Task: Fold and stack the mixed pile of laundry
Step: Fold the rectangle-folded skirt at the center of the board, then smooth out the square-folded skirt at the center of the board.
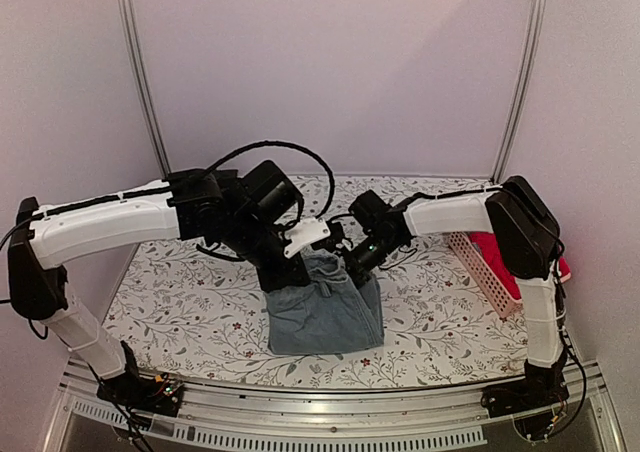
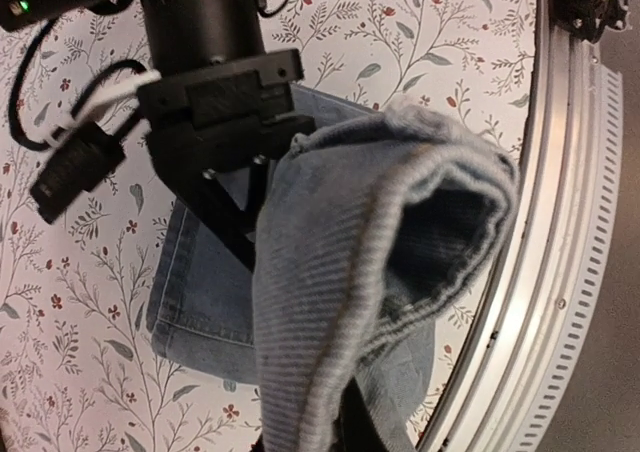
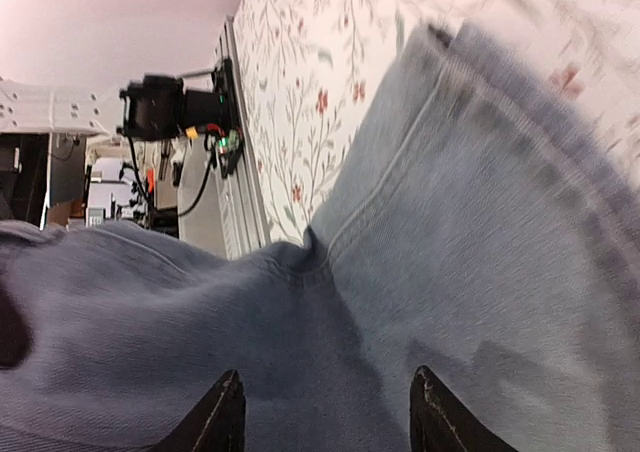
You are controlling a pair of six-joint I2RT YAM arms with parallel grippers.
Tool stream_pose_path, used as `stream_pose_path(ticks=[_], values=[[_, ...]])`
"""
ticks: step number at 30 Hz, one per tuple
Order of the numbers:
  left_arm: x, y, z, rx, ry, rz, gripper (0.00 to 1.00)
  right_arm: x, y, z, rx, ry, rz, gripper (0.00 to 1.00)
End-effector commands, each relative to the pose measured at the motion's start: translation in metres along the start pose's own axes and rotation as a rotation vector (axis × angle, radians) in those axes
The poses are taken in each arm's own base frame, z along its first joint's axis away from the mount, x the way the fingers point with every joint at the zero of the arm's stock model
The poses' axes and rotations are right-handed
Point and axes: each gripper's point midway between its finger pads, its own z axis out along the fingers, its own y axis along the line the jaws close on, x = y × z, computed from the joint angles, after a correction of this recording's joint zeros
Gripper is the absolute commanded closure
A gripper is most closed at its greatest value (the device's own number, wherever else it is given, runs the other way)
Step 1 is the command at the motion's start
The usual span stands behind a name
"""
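Observation:
One faded light-blue denim piece [image 1: 325, 317] of the laundry lies mid-table, its top edge lifted. My left gripper [image 1: 287, 270] is shut on that raised edge. In the left wrist view the denim [image 2: 340, 272] drapes up over the jaws and hides them. My right gripper [image 1: 352, 262] hovers at the cloth's upper right. In the right wrist view its fingertips [image 3: 228, 412] stand apart above the denim [image 3: 450, 222], open, with nothing pinched between them. The left wrist view shows the right gripper [image 2: 220, 102] just beyond the fold.
A pink slatted basket [image 1: 480, 267] stands at the right edge with a red garment [image 1: 492, 244] in it. The floral tablecloth [image 1: 180, 302] covers the table. A metal rail [image 1: 330, 397] runs along the near edge, close to the denim's hem.

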Motion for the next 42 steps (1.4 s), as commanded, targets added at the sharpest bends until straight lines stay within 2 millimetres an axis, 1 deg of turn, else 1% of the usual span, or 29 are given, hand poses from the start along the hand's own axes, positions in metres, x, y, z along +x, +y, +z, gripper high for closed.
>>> stream_pose_path(ticks=[1,3,5,6,8,10,11,12,15,18,20,21,22,23,24,25,26,27,28,29,31,33,34,35,36,37,38,40,42], values=[[-0.016,0.013,0.017,0.01,-0.028,0.083,1.0,-0.059,0.018,-0.07,0.061,-0.192,-0.039,0.45],[-0.024,0.019,0.025,0.002,-0.034,0.124,0.97,-0.07,0.013,-0.093,0.082,-0.248,-0.014,0.44],[-0.032,0.026,0.032,0.025,-0.038,0.144,0.95,-0.072,0.005,-0.11,0.095,-0.289,0.034,0.44],[-0.037,0.029,0.035,0.049,-0.046,0.143,0.95,-0.07,0.001,-0.116,0.092,-0.306,0.054,0.44],[-0.04,0.042,0.047,0.091,-0.044,0.122,0.92,-0.066,0.004,-0.127,0.084,-0.339,0.07,0.44],[-0.045,0.045,0.052,0.157,-0.054,0.112,0.86,-0.059,0.006,-0.136,0.08,-0.36,0.089,0.44],[-0.044,0.049,0.061,0.2,-0.047,0.088,0.84,-0.055,0.004,-0.137,0.077,-0.361,0.106,0.44],[-0.046,0.049,0.065,0.251,-0.051,0.069,0.82,-0.051,0.004,-0.138,0.077,-0.363,0.114,0.44],[-0.048,0.039,0.073,0.393,-0.064,0.032,0.81,-0.038,-0.001,-0.137,0.077,-0.356,0.142,0.45],[-0.041,0.032,0.076,0.436,-0.048,0.018,0.85,-0.029,-0.005,-0.134,0.08,-0.348,0.159,0.45],[-0.033,0.036,0.076,0.41,-0.034,0.008,0.85,-0.024,-0.007,-0.133,0.087,-0.348,0.162,0.45],[-0.027,0.045,0.08,0.36,-0.019,-0.002,0.84,-0.022,-0.008,-0.133,0.091,-0.349,0.17,0.45],[-0.021,0.059,0.082,0.297,-0.002,-0.025,0.81,-0.02,-0.01,-0.133,0.097,-0.349,0.178,0.45],[-0.014,0.075,0.084,0.236,0.01,-0.057,0.75,-0.018,-0.011,-0.134,0.106,-0.353,0.184,0.44],[-0.01,0.099,0.081,0.141,0.017,-0.105,0.69,-0.017,-0.011,-0.137,0.121,-0.363,0.187,0.44],[-0.007,0.122,0.075,0.067,0.018,-0.171,0.66,-0.014,-0.011,-0.14,0.14,-0.374,0.191,0.44],[-0.005,0.138,0.065,0.039,0.006,-0.238,0.61,-0.012,-0.011,-0.142,0.151,-0.38,0.196,0.43],[-0.005,0.149,0.052,0.039,-0.027,-0.295,0.54,-0.01,-0.005,-0.146,0.161,-0.392,0.184,0.43],[-0.009,0.155,0.039,0.039,-0.075,-0.329,0.47,-0.006,-0.002,-0.147,0.168,-0.397,0.179,0.42],[-0.013,0.156,0.026,0.037,-0.127,-0.36,0.41,-0.002,0.002,-0.149,0.17,-0.403,0.174,0.42],[-0.028,0.144,0.005,0.065,-0.251,-0.374,0.26,0.006,0.011,-0.148,0.152,-0.408,0.179,0.42],[-0.026,0.127,0.001,0.139,-0.294,-0.429,0.21,0.013,0.023,-0.138,0.118,-0.401,0.168,0.43],[-0.018,0.118,0.007,0.175,-0.292,-0.466,0.19,0.015,0.031,-0.133,0.109,-0.399,0.164,0.43],[-0.016,0.11,0.011,0.213,-0.302,-0.5,0.16,0.015,0.039,-0.125,0.094,-0.394,0.136,0.43],[-0.016,0.102,0.015,0.25,-0.315,-0.524,0.05,0.015,0.045,-0.116,0.071,-0.383,0.126,0.43],[-0.014,0.092,0.022,0.279,-0.315,-0.546,0.01,0.016,0.048,-0.104,0.054,-0.363,0.123,0.43],[-0.015,0.082,0.029,0.3,-0.316,-0.557,0.0,0.015,0.049,-0.095,0.041,-0.35,0.133,0.43],[-0.012,0.064,0.05,0.342,-0.286,-0.595,0.0,0.017,0.038,-0.073,0.035,-0.312,0.161,0.43],[0.002,0.057,0.075,0.376,-0.234,-0.668,0.0,0.023,0.025,-0.056,0.02,-0.281,0.193,0.43]])
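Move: Waiting about 10 cm ahead of the left hand, 3 cm to its right and 17 cm below, is the spot along the skirt's far edge for the waistband it already pinches. The skirt's middle lies roughly 4 cm to the left hand's right, level fore and aft, 18 cm down. From the half-open right hand, tucked in by the lifted cloth, that far-edge spot is some 5 cm ahead and 6 cm below; the pink basket stands about 37 cm right and 4 cm ahead. Carrying the pinched waistband about 12 cm forward and 7 cm down towards the skirt's far edge, the left hand then opens wide and lets go, rising and drawing back part of the way. The right hand, fingers still half open, slips out forward and up from beside the lifted cloth, swings some 10 cm to its right, climbs again and comes back. ##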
